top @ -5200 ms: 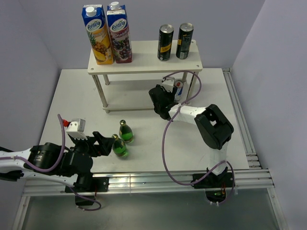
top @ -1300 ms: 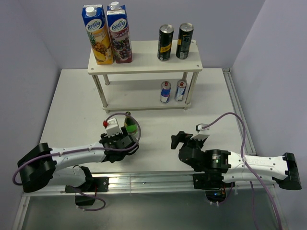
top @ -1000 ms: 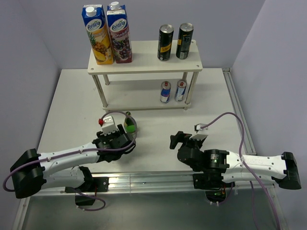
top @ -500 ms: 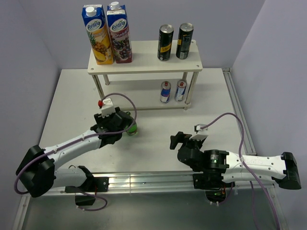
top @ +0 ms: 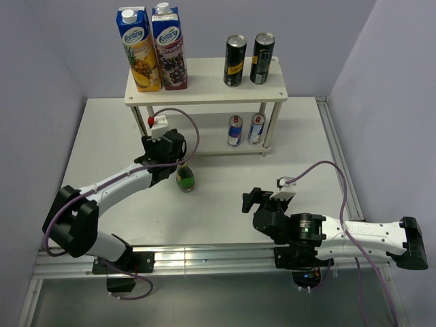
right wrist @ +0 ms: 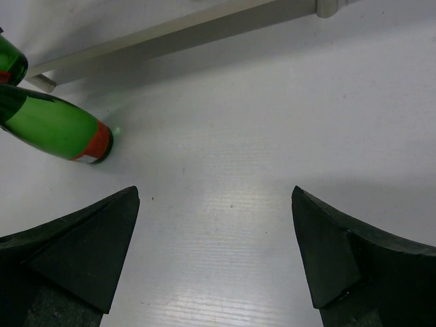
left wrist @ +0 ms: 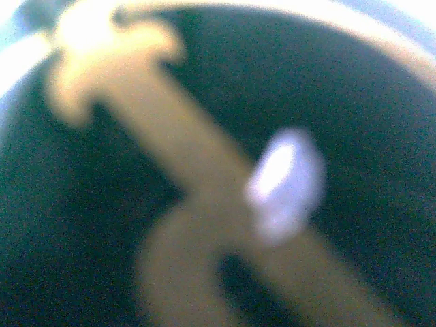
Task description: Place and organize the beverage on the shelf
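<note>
Dark green glass with a gold mark, one green bottle (left wrist: 82, 225), fills the blurred left wrist view; my left gripper (top: 166, 154) is shut on it just in front of the white shelf (top: 204, 87), and the gripper hides it from above. A second green bottle (top: 184, 180) (right wrist: 58, 128) stands on the table beside that gripper. Two black-and-yellow cans (top: 235, 61) stand on the top board, and two silver-blue cans (top: 234, 131) on the lower board. My right gripper (top: 251, 199) (right wrist: 214, 194) hovers open over bare table, nothing between its fingers.
Two tall juice cartons (top: 139, 49) take up the left end of the shelf's top board. A metal rail (top: 338, 163) runs along the table's right side. Walls close in on the left, back and right.
My left arm has carried its green bottle from the near table up toward the shelf front, passing the standing bottle. The right arm has held still over the last second.
</note>
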`<state>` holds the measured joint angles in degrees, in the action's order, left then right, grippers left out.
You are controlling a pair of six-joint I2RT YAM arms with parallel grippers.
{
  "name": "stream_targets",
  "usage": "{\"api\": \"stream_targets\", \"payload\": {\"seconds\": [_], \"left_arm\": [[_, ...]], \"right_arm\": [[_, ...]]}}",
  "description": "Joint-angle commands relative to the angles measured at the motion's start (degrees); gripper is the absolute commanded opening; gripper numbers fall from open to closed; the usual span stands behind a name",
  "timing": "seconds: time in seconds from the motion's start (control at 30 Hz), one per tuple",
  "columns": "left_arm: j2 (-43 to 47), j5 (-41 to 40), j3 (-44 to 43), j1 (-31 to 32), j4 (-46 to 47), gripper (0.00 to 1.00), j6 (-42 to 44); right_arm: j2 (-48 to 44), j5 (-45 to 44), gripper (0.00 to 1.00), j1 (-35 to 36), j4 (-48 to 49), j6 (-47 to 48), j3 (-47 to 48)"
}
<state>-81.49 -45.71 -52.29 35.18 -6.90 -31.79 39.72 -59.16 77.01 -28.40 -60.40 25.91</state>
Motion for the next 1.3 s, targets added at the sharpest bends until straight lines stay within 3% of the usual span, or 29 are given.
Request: {"api": "stream_targets", "payload": {"seconds": [0.0,0.4,1.07,1.27], "left_arm": [[-1.7,0.9,-6.8,-0.5,9.4,0.00,3.0],[-10.6,-0.7,-13.6,-2.0,13.4,0.00,5.5],[-14.7,1.9,-12.0,-7.6,20.1,0.00,4.3],[-16.7,1.5,-13.2,-8.4,20.3,0.06,3.1]], "right_arm": [[-0.8,-3.4,1.00,0.4,0.5,-1.0,-0.2],[-1.7,-3.6,1.00,0.4,-0.3,-1.6,-0.4],[-0.3,-3.5,1.00,0.4,-0.3,-1.9,-0.2],[-0.2,-3.3,1.00,0.3,0.0,-1.6,-0.3]]}}
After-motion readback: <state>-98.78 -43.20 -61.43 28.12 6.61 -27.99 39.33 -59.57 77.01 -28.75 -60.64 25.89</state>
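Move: The green bottle already in the left hand is bound for the free left end of the lower shelf, about 9 cm ahead of that hand, neither left nor right, its board some 10 cm below. The shelf's front left post stands roughly 1 cm ahead and 5 cm left; the other green bottle, on the table, about 10 cm back and 8 cm right; the nearer blue can about 7 cm ahead and 27 cm right. From the right hand that free spot lies some 29 cm ahead and 33 cm left. The green bottle, still gripped in the left hand's fingers, is carried forward about 8 cm in past the front left post and in under the upper shelf. On the way the hand first bows some 2.5 cm to the right, then comes back left to its old line; it sinks about 2 cm, mostly late, with the wrist nearly unturned and the grip unchanged. ##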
